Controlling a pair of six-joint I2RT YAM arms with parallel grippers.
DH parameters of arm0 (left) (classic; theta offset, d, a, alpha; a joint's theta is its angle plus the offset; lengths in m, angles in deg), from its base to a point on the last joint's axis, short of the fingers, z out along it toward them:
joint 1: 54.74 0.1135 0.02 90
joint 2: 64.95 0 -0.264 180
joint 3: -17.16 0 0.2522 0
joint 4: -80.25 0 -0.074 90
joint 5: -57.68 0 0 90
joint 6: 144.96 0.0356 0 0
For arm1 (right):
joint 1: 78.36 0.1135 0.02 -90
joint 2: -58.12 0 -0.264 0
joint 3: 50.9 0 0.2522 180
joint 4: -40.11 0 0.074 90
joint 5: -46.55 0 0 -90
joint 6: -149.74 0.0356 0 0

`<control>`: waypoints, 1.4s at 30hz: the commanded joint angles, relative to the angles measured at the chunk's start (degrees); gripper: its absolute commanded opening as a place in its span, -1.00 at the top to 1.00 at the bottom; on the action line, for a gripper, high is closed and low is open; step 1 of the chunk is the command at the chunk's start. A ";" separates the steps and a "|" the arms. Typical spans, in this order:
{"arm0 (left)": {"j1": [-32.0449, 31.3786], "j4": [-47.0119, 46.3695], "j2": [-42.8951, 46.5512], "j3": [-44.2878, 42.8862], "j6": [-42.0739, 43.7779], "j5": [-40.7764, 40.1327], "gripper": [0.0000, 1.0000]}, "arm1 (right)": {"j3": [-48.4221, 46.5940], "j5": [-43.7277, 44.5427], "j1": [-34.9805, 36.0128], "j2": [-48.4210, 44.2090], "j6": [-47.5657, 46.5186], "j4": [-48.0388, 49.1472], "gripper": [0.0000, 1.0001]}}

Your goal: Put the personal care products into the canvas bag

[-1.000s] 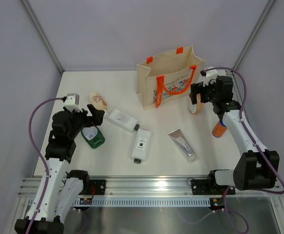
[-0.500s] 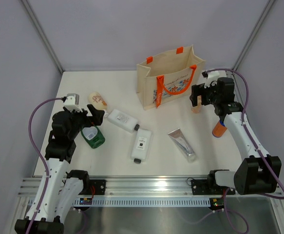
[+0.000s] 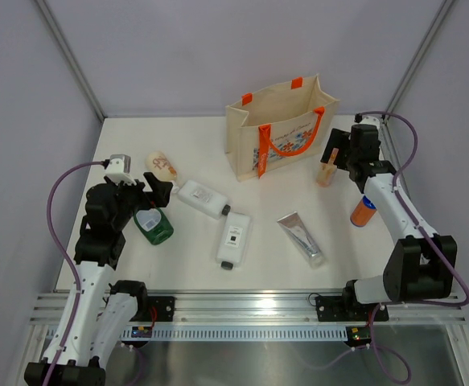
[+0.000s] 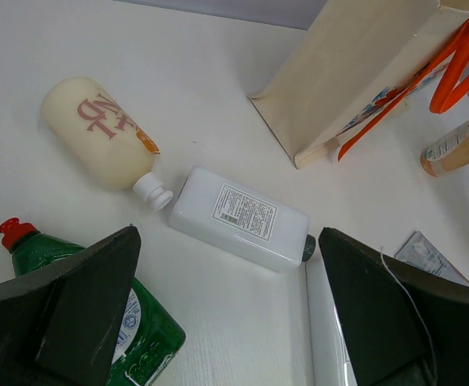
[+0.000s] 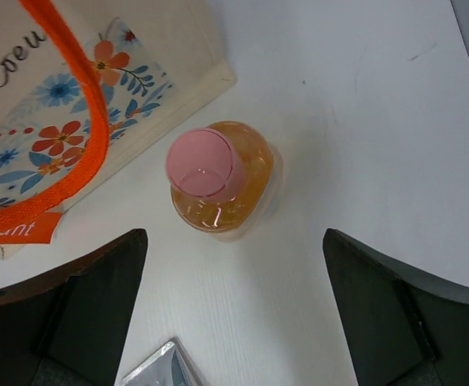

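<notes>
The canvas bag (image 3: 276, 129) stands upright at the back, its floral side (image 5: 49, 121) beside my right gripper. The tan pink-capped bottle (image 3: 327, 167) (image 5: 218, 175) stands just right of the bag. My right gripper (image 3: 338, 151) (image 5: 234, 249) hovers open above it, holding nothing. The orange blue-capped bottle (image 3: 363, 211) stands under the right arm. On the table lie the silver tube (image 3: 301, 237), two white bottles (image 3: 203, 198) (image 3: 233, 239), the beige bottle (image 3: 162, 166) (image 4: 97, 133) and the green bottle (image 3: 154, 225) (image 4: 129, 338). My left gripper (image 3: 162, 191) (image 4: 228, 233) hangs open over the green bottle.
Grey walls close the table at the back and sides. The metal rail (image 3: 250, 305) with both arm bases runs along the near edge. The bag's orange handles (image 3: 286, 141) hang over its front.
The right gripper has drawn back to the right, uncovering the pink-capped bottle, which still stands in place. The left arm has not moved.
</notes>
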 commanded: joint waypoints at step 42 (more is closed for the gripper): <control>-0.12 -1.76 -0.37 -1.71 1.46 0.25 -0.98 | -44.80 -33.76 2.78 9.05 -12.87 -0.32 1.00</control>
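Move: The pink-capped amber bottle stands about 5 cm ahead of the right hand, 1 cm to its right, its middle some 7 cm below. The canvas bag's middle is roughly 14 cm ahead and 16 cm left, about level in height; an orange bottle with a blue top stands 14 cm right and 7 cm back, 10 cm lower. From the left hand, the amber bottle is about 18 cm ahead, 52 cm right and 12 cm below. Right hand dips forward 5 cm, pinches the amber bottle, then lifts it some 25 cm and leftward towards the bag. ##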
